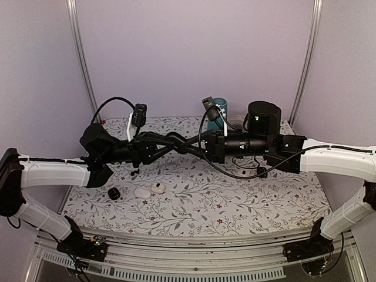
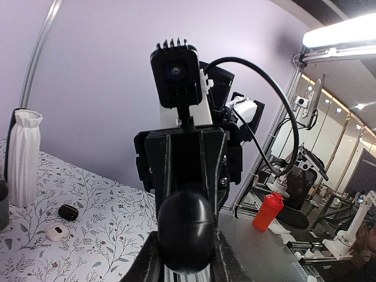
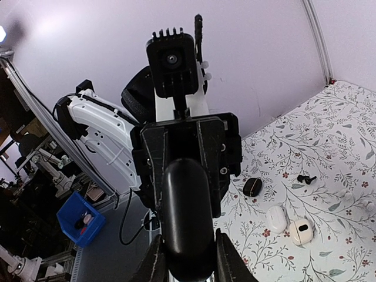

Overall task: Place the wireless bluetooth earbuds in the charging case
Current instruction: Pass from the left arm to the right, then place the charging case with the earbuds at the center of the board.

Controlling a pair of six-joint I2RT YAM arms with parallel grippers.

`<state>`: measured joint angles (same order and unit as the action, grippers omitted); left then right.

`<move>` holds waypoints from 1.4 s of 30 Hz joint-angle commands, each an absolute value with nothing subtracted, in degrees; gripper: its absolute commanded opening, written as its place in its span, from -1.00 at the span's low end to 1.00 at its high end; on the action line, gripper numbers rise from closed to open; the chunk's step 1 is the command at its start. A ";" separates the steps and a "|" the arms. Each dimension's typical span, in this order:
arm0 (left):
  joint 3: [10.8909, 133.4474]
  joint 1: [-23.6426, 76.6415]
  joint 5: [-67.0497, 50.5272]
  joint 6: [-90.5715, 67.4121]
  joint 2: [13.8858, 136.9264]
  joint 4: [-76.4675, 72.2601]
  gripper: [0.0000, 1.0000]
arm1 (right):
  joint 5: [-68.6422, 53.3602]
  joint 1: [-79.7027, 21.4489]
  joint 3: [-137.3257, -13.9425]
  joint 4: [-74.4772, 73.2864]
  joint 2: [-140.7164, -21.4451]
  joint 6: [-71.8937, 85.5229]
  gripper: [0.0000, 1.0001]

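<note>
Both arms meet in mid-air above the middle of the floral table. A glossy black oval charging case sits between them, with its lid closed. My left gripper is shut on its sides. From the opposite end my right gripper is shut on the same case, fingers pressed against both flanks. Two tiny black bud-like pieces lie on the cloth far below; I cannot tell whether they are earbuds. No earbud shows in either gripper.
At the table's left front lie a second small black case and two white cases. A teal cup and a black cylinder stand at the back. A white pleated vase stands nearby.
</note>
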<state>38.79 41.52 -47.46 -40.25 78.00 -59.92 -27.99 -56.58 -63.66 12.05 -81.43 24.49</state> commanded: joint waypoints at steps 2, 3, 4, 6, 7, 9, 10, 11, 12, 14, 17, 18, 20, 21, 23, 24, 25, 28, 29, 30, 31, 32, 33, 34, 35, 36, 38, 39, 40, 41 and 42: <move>37.68 41.87 -45.08 -38.72 77.47 -59.88 -0.70 | -27.42 -56.63 -62.57 15.44 -81.88 27.34 -0.91; 37.52 41.84 -44.63 -38.33 77.11 -59.29 -0.64 | -27.00 -56.53 -62.29 15.46 -81.75 27.58 -0.92; 37.34 41.76 -44.27 -37.91 76.73 -58.79 -0.53 | -26.72 -56.38 -62.00 15.46 -81.62 27.75 -0.92; 37.02 41.52 -43.30 -37.19 76.08 -57.79 -0.26 | -26.11 -56.18 -61.59 15.40 -81.28 27.79 -0.92; 36.88 41.44 -42.45 -36.76 75.65 -56.88 -0.11 | -25.66 -56.08 -61.32 15.31 -81.16 27.78 -0.92; 36.54 41.18 -40.97 -35.82 74.76 -55.34 0.10 | -25.19 -55.76 -60.86 15.16 -80.75 27.69 -0.92; 36.36 41.10 -39.96 -35.34 74.25 -54.44 0.18 | -24.75 -55.56 -60.64 14.87 -80.54 27.64 -0.92; 36.12 40.90 -38.96 -34.74 73.64 -53.26 0.25 | -24.18 -55.29 -60.44 14.41 -80.29 27.61 -0.92; 35.71 40.74 -37.48 -34.00 73.04 -52.54 0.35 | -23.63 -54.86 -60.16 13.56 -80.03 27.53 -0.92; 34.99 40.51 -35.04 -32.62 71.60 -50.54 0.46 | -22.91 -53.98 -59.40 12.56 -79.48 27.48 -0.92; 34.03 40.30 -31.52 -30.83 69.38 -48.08 0.58 | -21.00 -52.75 -57.59 11.05 -78.61 27.52 -0.92; 33.66 40.19 -30.29 -30.28 68.68 -47.32 0.62 | -20.37 -52.20 -57.07 10.31 -78.48 27.58 -0.92; 33.41 40.10 -28.24 -29.19 67.46 -45.84 0.68 | -19.54 -51.10 -55.55 9.81 -78.30 27.84 -0.92; 33.38 40.04 -27.38 -28.65 66.96 -45.15 0.73 | -19.07 -50.54 -54.59 9.76 -78.34 28.05 -0.92; 33.35 39.87 -25.56 -27.98 66.33 -43.97 0.91 | -18.43 -49.20 -53.05 9.85 -78.90 28.80 -0.92; 33.36 39.71 -25.08 -27.77 66.08 -43.79 0.92 | -18.38 -48.57 -52.47 9.84 -79.43 29.51 -0.92; 33.29 39.58 -24.51 -27.77 65.95 -43.77 0.92 | -18.05 -47.93 -51.83 9.84 -79.82 30.02 -0.92; 33.31 39.22 -23.43 -27.68 65.75 -43.81 0.92 | -16.57 -46.56 -50.14 10.01 -81.57 31.31 -0.92; 33.33 39.14 -22.98 -27.61 65.74 -43.67 0.92 | -16.10 -46.05 -49.71 10.02 -82.28 31.85 -0.92; 33.38 38.97 -22.85 -27.63 65.81 -43.46 0.92 | -15.95 -45.53 -49.47 10.13 -83.26 32.29 -0.92; 33.40 38.82 -22.87 -27.67 65.83 -43.38 0.92 | -15.83 -44.93 -49.12 10.37 -84.30 33.26 -0.92; 33.48 38.66 -22.79 -27.63 65.87 -43.11 0.92 | -15.82 -44.29 -49.06 10.52 -85.87 34.01 -0.92; 33.61 38.44 -22.74 -27.60 65.84 -42.68 0.92 | -15.78 -43.81 -49.05 10.62 -87.00 34.61 -0.92; 33.80 38.26 -22.75 -27.46 65.83 -42.20 0.92 | -15.51 -43.46 -49.03 10.70 -88.20 35.50 -0.91; 33.98 38.09 -22.77 -27.24 65.79 -41.67 0.92 | -15.25 -43.17 -49.00 10.72 -89.29 36.03 -0.91; 34.24 37.87 -22.73 -27.11 65.68 -41.09 0.92 | -15.20 -42.71 -48.98 10.90 -90.50 36.67 -0.92; 34.36 37.57 -22.62 -26.92 65.50 -40.38 0.92 | -15.09 -42.02 -48.98 11.38 -92.88 37.65 -0.92; 34.47 37.37 -22.56 -26.90 65.40 -40.04 0.92 | -15.18 -41.65 -49.14 11.50 -94.14 38.12 -0.92; 34.64 37.20 -22.49 -26.82 65.32 -39.47 0.92 | -15.43 -41.27 -49.31 11.59 -95.34 38.53 -0.92; 34.94 36.99 -22.54 -26.71 65.26 -38.86 0.92 | -15.85 -40.89 -49.60 11.72 -96.76 38.97 -0.91; 35.09 36.84 -22.55 -26.54 65.15 -38.33 0.92 | -16.32 -40.54 -49.84 11.88 -98.17 39.21 -0.92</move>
<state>33.89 37.95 -23.18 -27.88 66.32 -40.86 -16.03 -41.89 -49.74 10.07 -94.13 36.49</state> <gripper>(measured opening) 0.960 0.218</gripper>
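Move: The charging case is pinched between both grippers, its middle about 2 cm to the right of the left hand and 2 cm to the left of the right hand, level with both. From the right hand the grey mug stands about 25 cm ahead, 18 cm right; the right-hand white case lies some 14 cm ahead, 23 cm right; the teal cup about 32 cm ahead, 13 cm right. All are on or just above the table, some 25-30 cm below. Open the left gripper wide to let go of the charging case, then draw it away forward and to the left, about 8 cm, swinging its fingers some 30 degrees counter-clockwise. Keep the right fingers shut on the case and carry it down some 22 cm while going forward and to the right, towards the table in front of the mug, tipping the fingers down and turning them clockwise. ##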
